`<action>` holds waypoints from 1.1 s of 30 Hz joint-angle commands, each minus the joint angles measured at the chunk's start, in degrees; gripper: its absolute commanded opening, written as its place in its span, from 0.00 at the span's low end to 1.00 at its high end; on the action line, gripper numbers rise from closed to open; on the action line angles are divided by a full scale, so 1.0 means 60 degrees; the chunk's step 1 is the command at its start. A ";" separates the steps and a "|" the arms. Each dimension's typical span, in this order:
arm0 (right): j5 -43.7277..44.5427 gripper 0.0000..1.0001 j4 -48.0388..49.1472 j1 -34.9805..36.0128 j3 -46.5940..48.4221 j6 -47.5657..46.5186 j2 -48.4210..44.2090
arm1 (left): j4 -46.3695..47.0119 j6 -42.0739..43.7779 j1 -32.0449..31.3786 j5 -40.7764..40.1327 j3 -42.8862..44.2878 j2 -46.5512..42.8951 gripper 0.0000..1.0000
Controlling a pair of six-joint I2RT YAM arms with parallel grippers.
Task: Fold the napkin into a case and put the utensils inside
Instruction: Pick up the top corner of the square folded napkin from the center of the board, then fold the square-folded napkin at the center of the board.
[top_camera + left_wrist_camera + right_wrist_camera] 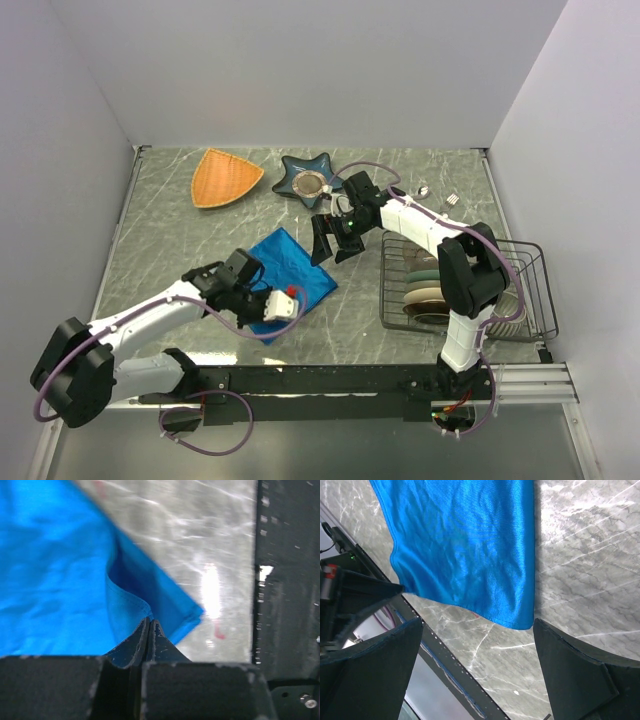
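Observation:
The bright blue napkin point(295, 268) lies flat on the marble table point(170, 240), one corner pointing to the near edge. My left gripper point(150, 622) is shut on a raised fold of the napkin point(55, 575) near that near corner point(273, 320). My right gripper point(335, 242) hovers open over the napkin's far right corner, with nothing between its fingers point(585, 675) except bare table and the napkin's edge point(465, 545). A small silver spoon point(423, 190) and fork point(453, 200) lie at the back right. No folded case shows.
An orange triangular dish point(225, 178) and a dark star-shaped dish point(305, 180) holding a small round thing sit at the back. A black wire rack point(530, 290) with plates stands at the right. The black base rail point(350, 380) runs along the near edge.

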 commanded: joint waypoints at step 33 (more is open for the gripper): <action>-0.0206 0.53 0.0153 -0.0265 0.0240 -0.0355 0.0000 | 0.1941 0.0426 0.3611 0.0572 0.6591 0.6519 0.01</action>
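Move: The left hand, some 3 cm above the table, already pinches the top layer's near corner. The napkin's far corner lies about 27 cm ahead of it and 3 cm to its right; the right-hand corner is 11 cm ahead, 17 cm right. The star plate lies 38 cm ahead and 10 cm right, the orange basket 37 cm ahead and 11 cm left. From the right hand, the far corner is about 11 cm ahead, 13 cm left and 8 cm down. Forward in one quick, nearly straight sweep of about 25 cm, the left hand carries the pinched corner over the napkin to just short of its far corner, rising some 3.5 cm, then sinking about 1 cm as it slows. Its wrist turns about 20 degrees counter-clockwise; the fingers stay shut. The right hand nearly stays put while its wide-open fingers close about halfway on nothing. ##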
